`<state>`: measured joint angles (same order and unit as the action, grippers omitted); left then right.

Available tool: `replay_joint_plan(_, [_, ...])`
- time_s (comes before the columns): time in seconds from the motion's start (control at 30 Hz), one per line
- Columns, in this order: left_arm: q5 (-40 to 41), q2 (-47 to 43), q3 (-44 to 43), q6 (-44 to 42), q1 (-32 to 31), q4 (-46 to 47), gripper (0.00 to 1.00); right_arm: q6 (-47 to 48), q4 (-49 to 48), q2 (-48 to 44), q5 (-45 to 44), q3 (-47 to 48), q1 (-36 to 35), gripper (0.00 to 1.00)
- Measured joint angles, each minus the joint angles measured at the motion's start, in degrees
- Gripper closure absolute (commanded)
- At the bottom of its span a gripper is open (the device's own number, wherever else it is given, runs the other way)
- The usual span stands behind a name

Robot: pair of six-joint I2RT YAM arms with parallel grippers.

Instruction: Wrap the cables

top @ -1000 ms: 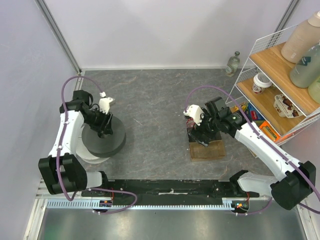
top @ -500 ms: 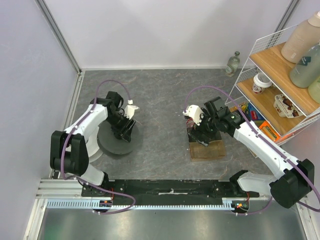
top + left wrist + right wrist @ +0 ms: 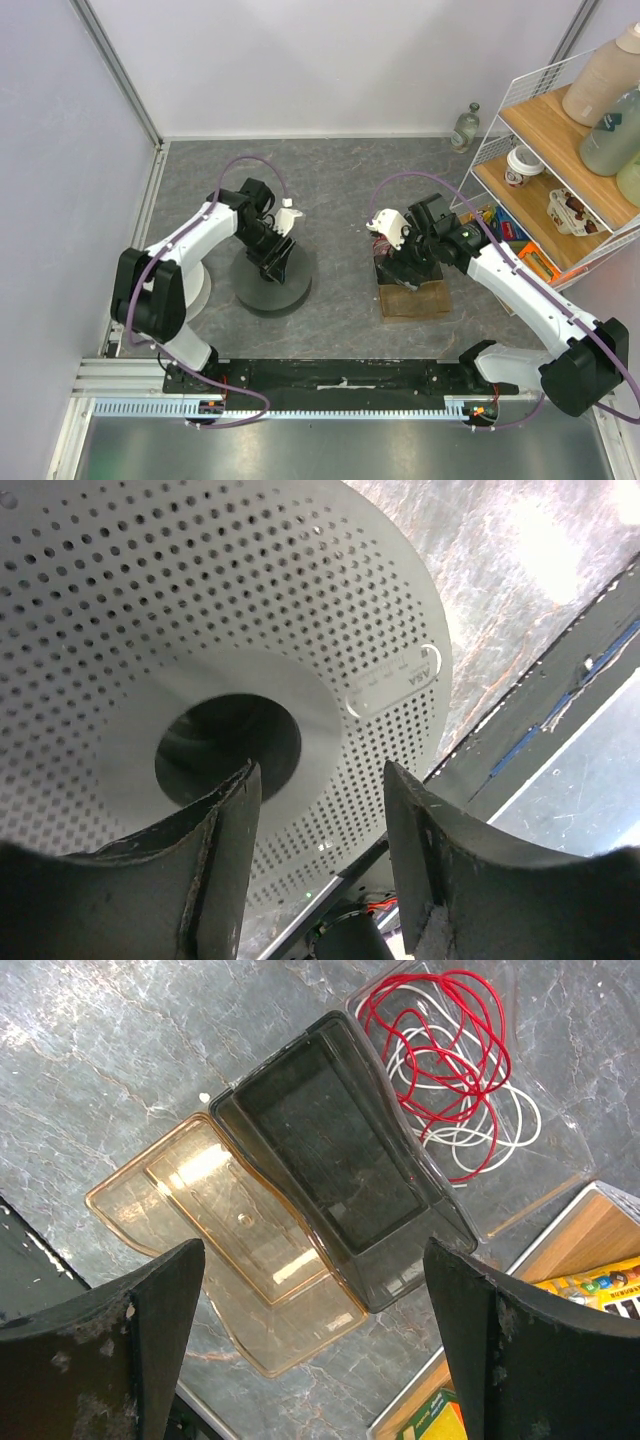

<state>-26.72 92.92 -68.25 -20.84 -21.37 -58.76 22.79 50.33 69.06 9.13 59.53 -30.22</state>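
Note:
The cables [image 3: 440, 1040] are a thin red wire, coiled loosely with a white one in a clear tray [image 3: 545, 1175]. Next to it lie a dark smoked container [image 3: 340, 1150] and an amber lid [image 3: 225, 1230]. My right gripper [image 3: 312, 1250] hangs wide open above them, empty; from above it [image 3: 405, 268] covers most of that tray. My left gripper [image 3: 278, 262] holds a dark grey perforated disc [image 3: 258, 298] left of centre. In the left wrist view one finger [image 3: 225, 850] sits at the disc's [image 3: 250, 600] central hole and the other's tip lies inside its rim.
A wire shelf [image 3: 520, 100] with bottles and jars stands at the right, with colourful boxes [image 3: 512, 232] at its foot. A small glass bottle [image 3: 465, 126] is at the back wall. A black rail [image 3: 330, 378] runs along the near edge.
My left gripper has swung from the far left toward the centre, and the perforated disc came along with it. The right arm has stayed put.

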Motion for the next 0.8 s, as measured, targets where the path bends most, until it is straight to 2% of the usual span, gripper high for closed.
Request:
replay_joint_plan(0.17, [-0.72, -6.29, -1.33, 1.44, 0.00, -1.81, 0.40, 0.20, -0.28, 0.00, -1.64, -0.02, 0.00, 0.03])
replay_joint_plan(0.47, [-1.27, -20.22, -4.13, 3.06, 2.95, -2.84, 0.42, -0.66, -6.56, 4.74, -12.15, 0.22, 0.74, 0.32])
replay_joint_plan(0.63, [-1.14, -25.29, -4.09, 6.25, 4.74, -1.88, 0.42, -0.90, -11.17, 10.01, -14.16, 1.95, 1.75, 0.34])
replay_joint_plan(0.8, [-5.22, -29.99, -1.60, 8.11, 4.90, 1.68, 0.39, 0.94, -15.58, 13.79, -13.22, 3.61, 2.14, 0.35])
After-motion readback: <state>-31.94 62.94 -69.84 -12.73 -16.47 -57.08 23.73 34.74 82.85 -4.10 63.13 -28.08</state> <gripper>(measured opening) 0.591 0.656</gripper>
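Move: The red and white cables lie in a clear tray about 9 cm ahead of the right hand, 2 cm left and some 9 cm below; the empty dark tray is 3 cm ahead and 2 cm left. The left hand is at the grey spool, whose middle is roughly 2 cm ahead, 2 cm left and 3 cm below; from that hand the cables lie about 25 cm right, 7 cm ahead and 5 cm below. Right reaches about 10 cm forward towards the cables, fingers narrowing; left rises about 15 cm off the spool. ##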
